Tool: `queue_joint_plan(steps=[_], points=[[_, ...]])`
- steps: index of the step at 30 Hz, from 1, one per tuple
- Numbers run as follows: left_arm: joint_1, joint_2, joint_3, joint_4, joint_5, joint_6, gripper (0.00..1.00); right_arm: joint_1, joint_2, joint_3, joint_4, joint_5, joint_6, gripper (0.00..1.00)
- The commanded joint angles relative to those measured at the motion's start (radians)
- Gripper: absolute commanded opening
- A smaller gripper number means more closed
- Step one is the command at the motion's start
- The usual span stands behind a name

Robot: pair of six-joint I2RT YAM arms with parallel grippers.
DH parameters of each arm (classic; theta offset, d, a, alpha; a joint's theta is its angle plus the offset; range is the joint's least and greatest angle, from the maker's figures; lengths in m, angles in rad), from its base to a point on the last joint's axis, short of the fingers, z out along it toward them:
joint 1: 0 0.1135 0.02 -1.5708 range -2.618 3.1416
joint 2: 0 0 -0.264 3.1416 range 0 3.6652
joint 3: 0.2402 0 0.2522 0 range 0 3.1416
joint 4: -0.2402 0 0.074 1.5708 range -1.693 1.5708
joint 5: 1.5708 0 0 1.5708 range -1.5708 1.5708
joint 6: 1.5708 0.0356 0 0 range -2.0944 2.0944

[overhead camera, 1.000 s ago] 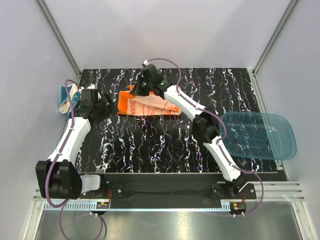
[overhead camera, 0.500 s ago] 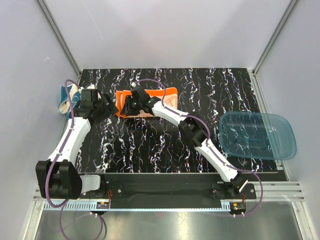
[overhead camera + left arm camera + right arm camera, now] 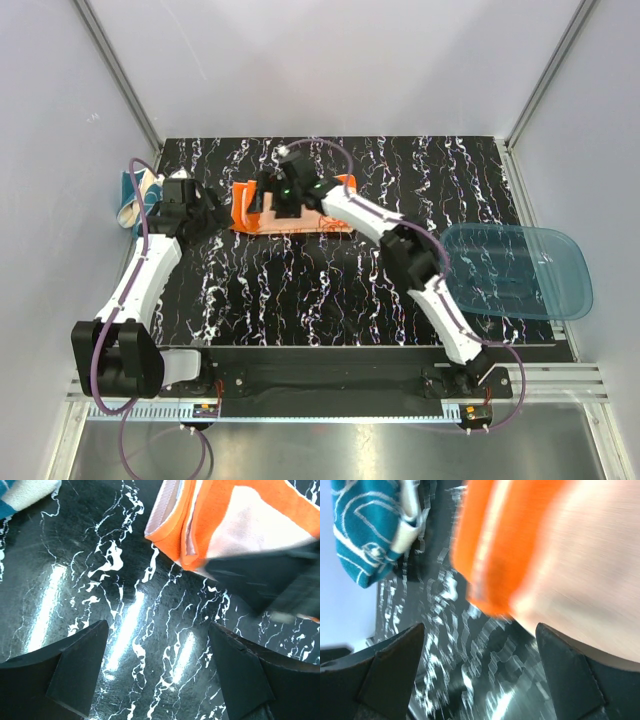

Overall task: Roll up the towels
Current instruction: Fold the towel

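Note:
The orange and peach towel [image 3: 305, 212] lies folded on the black marbled table, left of centre at the back. My right gripper [image 3: 270, 203] hovers over its left end, open, with nothing between the fingers. The right wrist view is blurred. It shows the towel's orange edge [image 3: 520, 540] just ahead of the open right gripper [image 3: 480, 670]. The teal towel [image 3: 134, 198] sits bunched at the table's left edge, also seen as teal cloth [image 3: 365, 530]. My left gripper [image 3: 212, 215] rests open just left of the orange towel [image 3: 225, 525], the left gripper [image 3: 157, 665] holding nothing.
A translucent blue plastic tray [image 3: 515, 270] overhangs the table's right edge. The right arm's dark body [image 3: 270, 575] crosses in front of the orange towel in the left wrist view. Grey walls enclose the table on three sides.
My right gripper carried the towel's edge leftward, folding it over, then opened, let go and pulled back a little. The left arm has not moved.

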Motion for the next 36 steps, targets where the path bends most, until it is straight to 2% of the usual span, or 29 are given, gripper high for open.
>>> queue_joint_plan(steps=[1, 6, 11, 13, 17, 21, 24, 26, 27, 28, 32, 36], points=[[0.003, 0.001, -0.007, 0.032, -0.041, 0.021, 0.87, -0.090, -0.293, -0.169, -0.019, 0.091, -0.061, 1.00], [-0.009, 0.016, -0.010, 0.042, -0.015, 0.030, 0.86, -0.241, -0.535, -0.515, -0.051, 0.197, -0.074, 0.99], [-0.046, 0.021, -0.006, 0.041, -0.031, 0.039, 0.86, -0.344, -0.548, -0.632, -0.137, 0.219, -0.073, 0.77], [-0.063, 0.019, -0.006, 0.039, -0.046, 0.042, 0.86, -0.363, -0.508, -0.631, -0.166, 0.214, -0.077, 0.77], [-0.089, 0.019, -0.009, 0.035, -0.070, 0.052, 0.86, -0.366, -0.444, -0.628, -0.163, 0.196, -0.073, 0.74], [-0.101, 0.028, -0.004, 0.030, -0.080, 0.055, 0.86, -0.363, -0.396, -0.635, -0.140, 0.154, -0.051, 0.57], [-0.103, 0.033, -0.001, 0.029, -0.077, 0.055, 0.86, -0.363, -0.395, -0.671, -0.117, 0.139, -0.036, 0.51], [-0.104, 0.034, -0.001, 0.029, -0.074, 0.056, 0.86, -0.363, -0.398, -0.712, -0.096, 0.127, -0.027, 0.42], [-0.104, 0.033, 0.001, 0.029, -0.071, 0.056, 0.86, -0.360, -0.407, -0.729, -0.087, 0.116, -0.024, 0.38], [-0.104, 0.033, 0.001, 0.029, -0.071, 0.056, 0.86, -0.357, -0.413, -0.746, -0.070, 0.113, -0.021, 0.29], [-0.104, 0.031, 0.004, 0.029, -0.069, 0.058, 0.86, -0.296, -0.483, -0.874, -0.039, 0.111, 0.013, 0.14], [-0.116, 0.018, 0.002, 0.029, -0.089, 0.071, 0.86, -0.199, -0.591, -1.026, -0.039, 0.130, 0.109, 0.11]])
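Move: The right gripper, open, hangs some 7 cm above the table near the folded orange towel's left end, whose middle is about 4 cm to its left and 6 cm ahead. The near right corner, the part to take, lies roughly 26 cm to its right, 1 cm ahead and 7 cm below; the blue tub's middle is about 64 cm right and 12 cm back. From the left gripper that corner is some 34 cm right, 9 cm ahead and 14 cm down. Swing the open right gripper about 28 cm right in a low arc over the orange towel, rising first, then dropping to the table at the near right corner while turning some 25 degrees clockwise. Shut the fingers on the corner's layers, then drag it back about 5 cm. Ease the open left gripper about 2 cm right. ##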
